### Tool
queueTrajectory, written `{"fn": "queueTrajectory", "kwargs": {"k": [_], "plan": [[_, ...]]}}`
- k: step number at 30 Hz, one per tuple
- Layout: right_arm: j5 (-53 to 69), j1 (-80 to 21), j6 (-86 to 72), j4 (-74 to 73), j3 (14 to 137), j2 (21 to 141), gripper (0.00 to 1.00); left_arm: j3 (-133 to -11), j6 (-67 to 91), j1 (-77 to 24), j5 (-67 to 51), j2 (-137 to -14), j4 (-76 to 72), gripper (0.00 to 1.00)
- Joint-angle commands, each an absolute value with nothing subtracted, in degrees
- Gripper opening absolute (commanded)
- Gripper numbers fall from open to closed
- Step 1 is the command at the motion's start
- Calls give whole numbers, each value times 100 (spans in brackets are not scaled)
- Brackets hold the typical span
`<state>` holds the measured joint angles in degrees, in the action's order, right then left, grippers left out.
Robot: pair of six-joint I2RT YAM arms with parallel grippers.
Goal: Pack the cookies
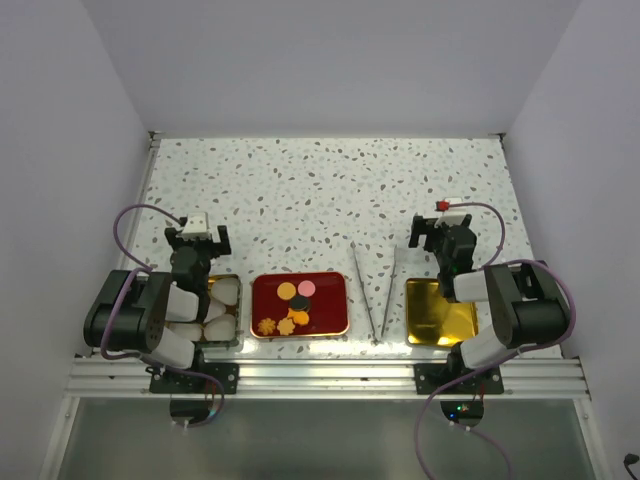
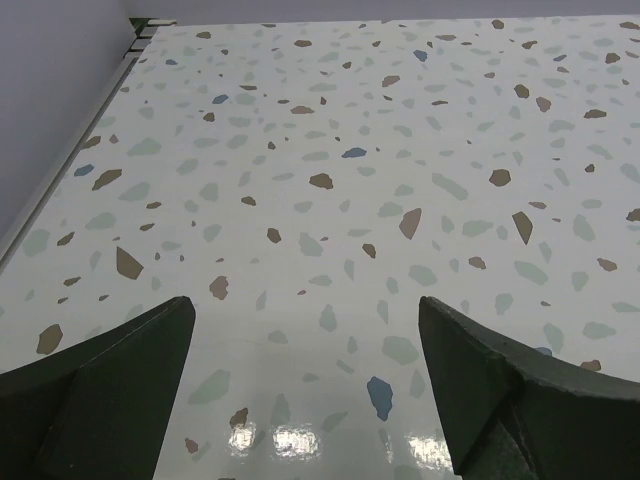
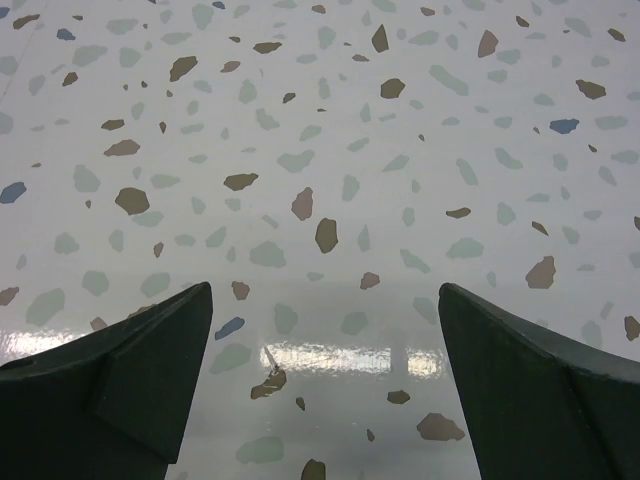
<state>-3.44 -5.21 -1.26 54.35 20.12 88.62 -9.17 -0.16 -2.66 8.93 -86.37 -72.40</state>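
Note:
The cookies (image 1: pixel 294 305) lie on a red tray (image 1: pixel 335 310) at the near middle of the table: yellow-orange, pink and dark brown discs and orange-brown flower-shaped ones. My left gripper (image 1: pixel 198 238) is open and empty, above the table behind a tin of white paper cups (image 1: pixel 222 310). My right gripper (image 1: pixel 437 232) is open and empty, behind a gold tin (image 1: pixel 436 312). Both wrist views show only speckled tabletop between the spread fingers (image 2: pixel 120 390) (image 3: pixel 130 380).
Metal tongs (image 1: pixel 374 290) lie between the red tray and the gold tin. White walls enclose the table on the left, right and back. Aluminium rails run along the near edge.

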Motion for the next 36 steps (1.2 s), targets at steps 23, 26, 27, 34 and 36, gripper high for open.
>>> {"fn": "queueTrajectory", "kwargs": {"k": [23, 26, 27, 34, 36], "plan": [[-369, -536, -26, 5695, 2013, 8780, 99, -1510, -158, -360, 958, -8000, -6535, 100], [-369, -527, -35, 5695, 2013, 8789, 99, -2240, -35, -360, 828, -7218, -4995, 100], [-369, -536, -35, 5687, 2021, 8789, 99, -2398, -79, -360, 652, -7007, -4453, 100], [-369, -527, -35, 5730, 2013, 8798, 99, -4656, 1624, -352, 441, -5942, -681, 100], [-352, -536, -44, 5740, 2039, 8833, 99, -5165, 2150, -352, 134, -5863, 470, 100]]}}
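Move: The cookies in the middle of the red tray lie about 12 cm back and 22 cm to the right of the left gripper, some 8 cm below it. The box of paper cups sits nearly straight back from that hand, roughly 13 cm, at about the same depth. The left-hand metal stick lies about 15 cm to the right of the cookies. From the right gripper the cookies are about 32 cm left, 14 cm back and 6 cm lower. Raise the empty left gripper quickly and nearly straight up off its low resting place, some 23 cm, easing about 3 cm forward and slightly right as it climbs. Tip the fingers up about 10 degrees and roll the hand's left side down about as much. Keep the fingers wide open and touch nothing. ##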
